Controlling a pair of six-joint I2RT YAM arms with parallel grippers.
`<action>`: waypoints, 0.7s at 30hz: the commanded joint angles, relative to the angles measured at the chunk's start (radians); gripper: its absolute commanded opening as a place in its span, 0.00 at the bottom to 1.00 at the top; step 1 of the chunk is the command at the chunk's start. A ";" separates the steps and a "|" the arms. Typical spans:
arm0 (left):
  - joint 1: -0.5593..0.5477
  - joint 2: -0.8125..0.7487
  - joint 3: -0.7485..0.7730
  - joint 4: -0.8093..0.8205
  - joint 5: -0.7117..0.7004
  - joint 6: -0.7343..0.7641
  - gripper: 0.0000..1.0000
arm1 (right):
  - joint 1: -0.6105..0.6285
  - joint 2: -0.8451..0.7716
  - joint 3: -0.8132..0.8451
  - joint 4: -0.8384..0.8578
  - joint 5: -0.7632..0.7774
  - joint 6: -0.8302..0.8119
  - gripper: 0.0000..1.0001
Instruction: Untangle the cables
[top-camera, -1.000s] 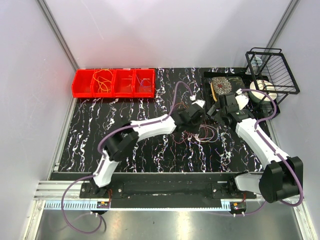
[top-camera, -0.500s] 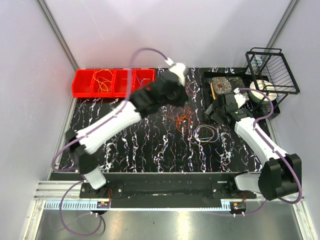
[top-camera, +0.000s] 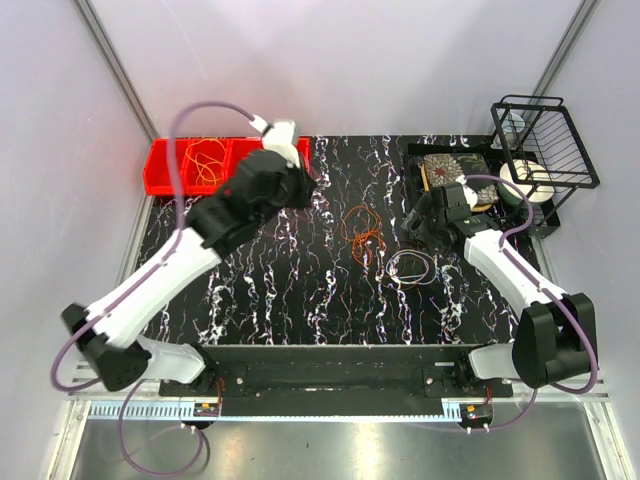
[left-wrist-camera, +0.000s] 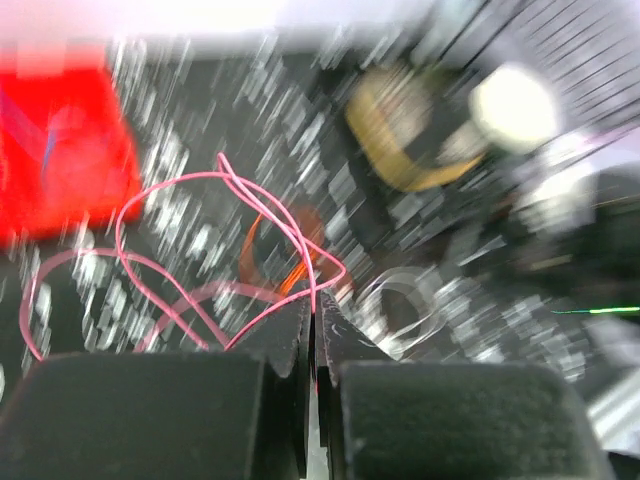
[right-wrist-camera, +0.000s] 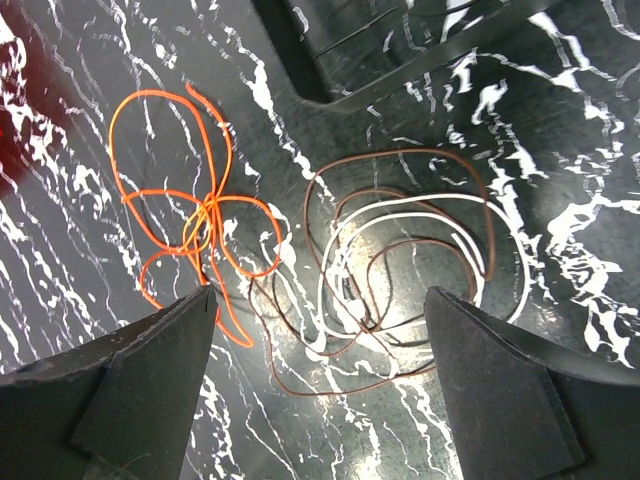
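Note:
My left gripper (top-camera: 292, 178) is raised above the table beside the red bin, shut on a thin pink cable (left-wrist-camera: 180, 250) that hangs from its tips (left-wrist-camera: 315, 305) in loose loops. An orange cable (top-camera: 362, 230) lies tangled on the table's middle. Just right of it lies a white cable (top-camera: 410, 266) coiled together with a brown cable (right-wrist-camera: 400, 160). My right gripper (top-camera: 420, 222) hovers open over them, and its fingers (right-wrist-camera: 150, 390) straddle the white cable (right-wrist-camera: 420, 260), with the orange cable (right-wrist-camera: 190, 220) at the left finger. The left wrist view is motion-blurred.
A red bin (top-camera: 165, 182) with several compartments stands at the back left, with a yellow cable (top-camera: 205, 160) in one. At the back right are a black tray (top-camera: 415, 160) with a patterned object, a black wire rack (top-camera: 545, 140) and a tape roll (top-camera: 525, 182).
My left arm has lifted from the tangle and swung left and back toward the red bin, carrying the pink cable. My right gripper has shifted slightly left.

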 joint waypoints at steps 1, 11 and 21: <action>0.059 0.015 -0.134 -0.020 -0.022 -0.071 0.00 | -0.004 0.005 -0.007 0.048 -0.056 -0.032 0.90; 0.182 -0.008 -0.136 -0.020 0.005 -0.050 0.00 | -0.006 0.036 -0.002 0.065 -0.099 -0.038 0.87; 0.311 0.070 -0.036 -0.006 0.062 -0.022 0.00 | -0.004 0.061 0.001 0.068 -0.135 -0.035 0.87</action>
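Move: Ahead and to the left of the left hand, which holds the pink cable high, lies the right half of the red bin: about 19 cm farther out, 13 cm left and 32 cm below. Below that hand on the table are the orange cable, some 4 cm ahead and 11 cm right, and the white cable, roughly 3 cm back and 20 cm right. From the right hand, the bin's right half is about 17 cm ahead, 35 cm left and 7 cm lower. Keeping its shut fingers on the dangling pink cable, the left hand first drops quickly by some 12 cm, tipping its fingers down. It then swings left and forward towards the red bin, about 8 cm left and 5 cm forward overall, regaining about 3 cm of height while turning some 15 degrees counter-clockwise. The open, empty right hand drifts nearly 2 cm left. ##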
